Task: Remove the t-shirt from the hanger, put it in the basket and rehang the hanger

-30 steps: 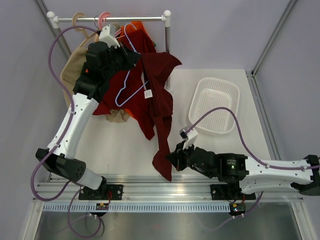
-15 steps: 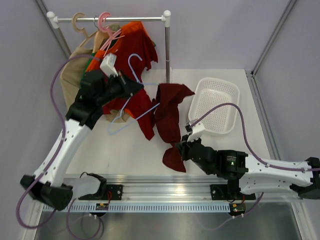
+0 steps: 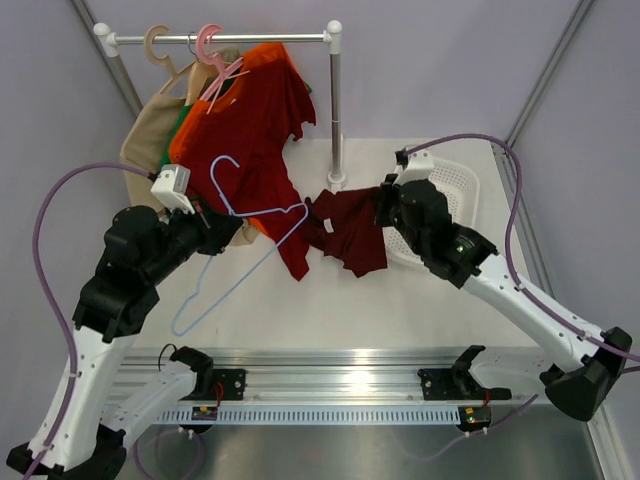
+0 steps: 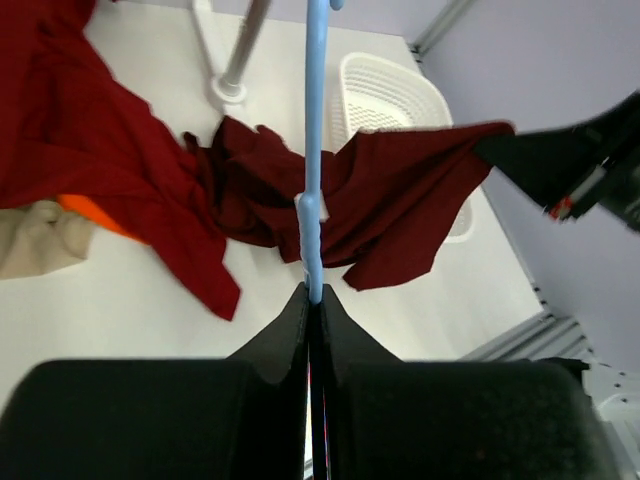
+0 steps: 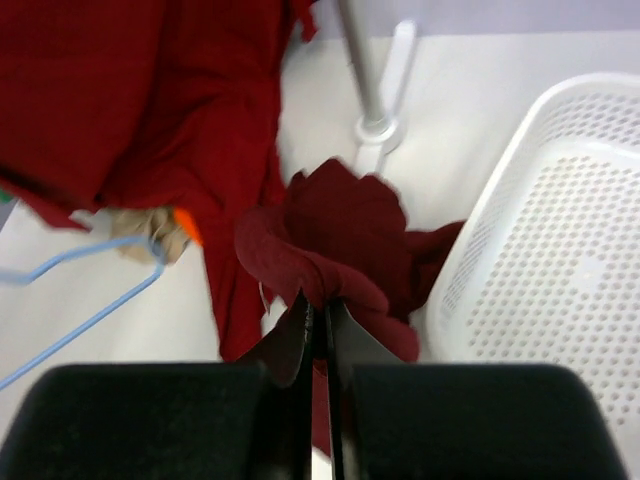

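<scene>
The maroon t-shirt (image 3: pixel 352 232) is bunched above the table's middle, and my right gripper (image 3: pixel 385 207) is shut on a fold of it (image 5: pixel 345 230). My left gripper (image 3: pixel 210 224) is shut on the wire of the pale blue hanger (image 3: pixel 270 210), held tilted low at the left. The hanger's right corner touches the t-shirt's left end; I cannot tell whether cloth still hangs on it. In the left wrist view the wire (image 4: pixel 315 120) runs straight up from my jaws in front of the t-shirt (image 4: pixel 400 195). The hanger also shows in the right wrist view (image 5: pixel 80 328).
A white basket (image 3: pixel 460 190) sits at the back right, right beside my right gripper. A rack pole (image 3: pixel 335 100) stands at the back middle. A brighter red shirt (image 3: pixel 250 110), an orange shirt (image 3: pixel 185 145), a beige garment (image 3: pixel 145 150) and a pink hanger (image 3: pixel 210 45) hang on the rail.
My right gripper has carried the t-shirt from the table's front edge back and right, up to the basket. My left gripper has moved the hanger down and toward the front left.
</scene>
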You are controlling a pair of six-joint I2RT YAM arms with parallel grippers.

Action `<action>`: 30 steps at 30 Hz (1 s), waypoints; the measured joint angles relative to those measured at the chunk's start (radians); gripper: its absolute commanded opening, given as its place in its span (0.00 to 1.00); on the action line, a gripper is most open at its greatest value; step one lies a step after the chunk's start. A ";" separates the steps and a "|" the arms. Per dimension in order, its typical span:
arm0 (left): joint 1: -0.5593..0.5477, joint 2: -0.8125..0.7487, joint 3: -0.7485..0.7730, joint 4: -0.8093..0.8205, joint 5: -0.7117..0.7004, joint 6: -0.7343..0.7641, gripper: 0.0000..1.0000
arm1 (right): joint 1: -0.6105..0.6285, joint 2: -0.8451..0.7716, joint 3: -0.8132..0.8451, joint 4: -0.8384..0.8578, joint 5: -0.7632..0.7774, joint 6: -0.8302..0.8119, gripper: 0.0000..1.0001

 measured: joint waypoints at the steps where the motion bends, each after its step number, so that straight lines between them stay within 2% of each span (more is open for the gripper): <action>1: 0.000 -0.010 0.013 -0.024 -0.023 0.015 0.00 | -0.042 0.024 0.023 -0.002 -0.023 -0.006 0.00; 4: 0.000 -0.049 0.036 -0.074 -0.091 0.055 0.00 | -0.128 0.105 0.136 -0.003 -0.069 -0.026 0.00; 8: 0.000 -0.116 0.029 -0.106 -0.173 0.079 0.00 | -0.154 0.197 0.351 -0.012 -0.092 -0.064 0.00; 15: 0.000 -0.151 -0.119 -0.095 -0.188 0.074 0.00 | -0.215 0.374 0.963 -0.023 -0.050 -0.209 0.00; 21: 0.000 -0.138 -0.143 -0.080 -0.177 0.071 0.00 | -0.241 0.537 1.504 0.041 0.033 -0.429 0.00; 23: 0.000 -0.140 -0.143 -0.068 -0.169 0.071 0.00 | -0.248 0.547 1.558 0.084 0.052 -0.506 0.00; 30: 0.000 -0.131 -0.175 -0.027 -0.141 0.071 0.00 | -0.325 0.572 1.553 0.136 0.072 -0.649 0.00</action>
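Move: The right hand holds the t-shirt, already off the hanger, with the cloth bunched about 9 cm to its left and 12 cm below. The white basket lies roughly 18 cm to this hand's right, 10 cm ahead and 26 cm lower; the foot of the rack post is some 20 cm ahead, 10 cm left and 29 cm down. From the left hand, the basket is about 54 cm right, 13 cm ahead and 31 cm below. Keeping its pinch on the t-shirt, the right hand reaches some 8 cm forward, then sweeps steeply up about 45 cm, drawing back and swinging right on the way, its fingers tipping over 50 degrees to point upward; it ends high by the basket side. The left hand still grips the blue hanger, easing about 5 cm left, then sinking. ##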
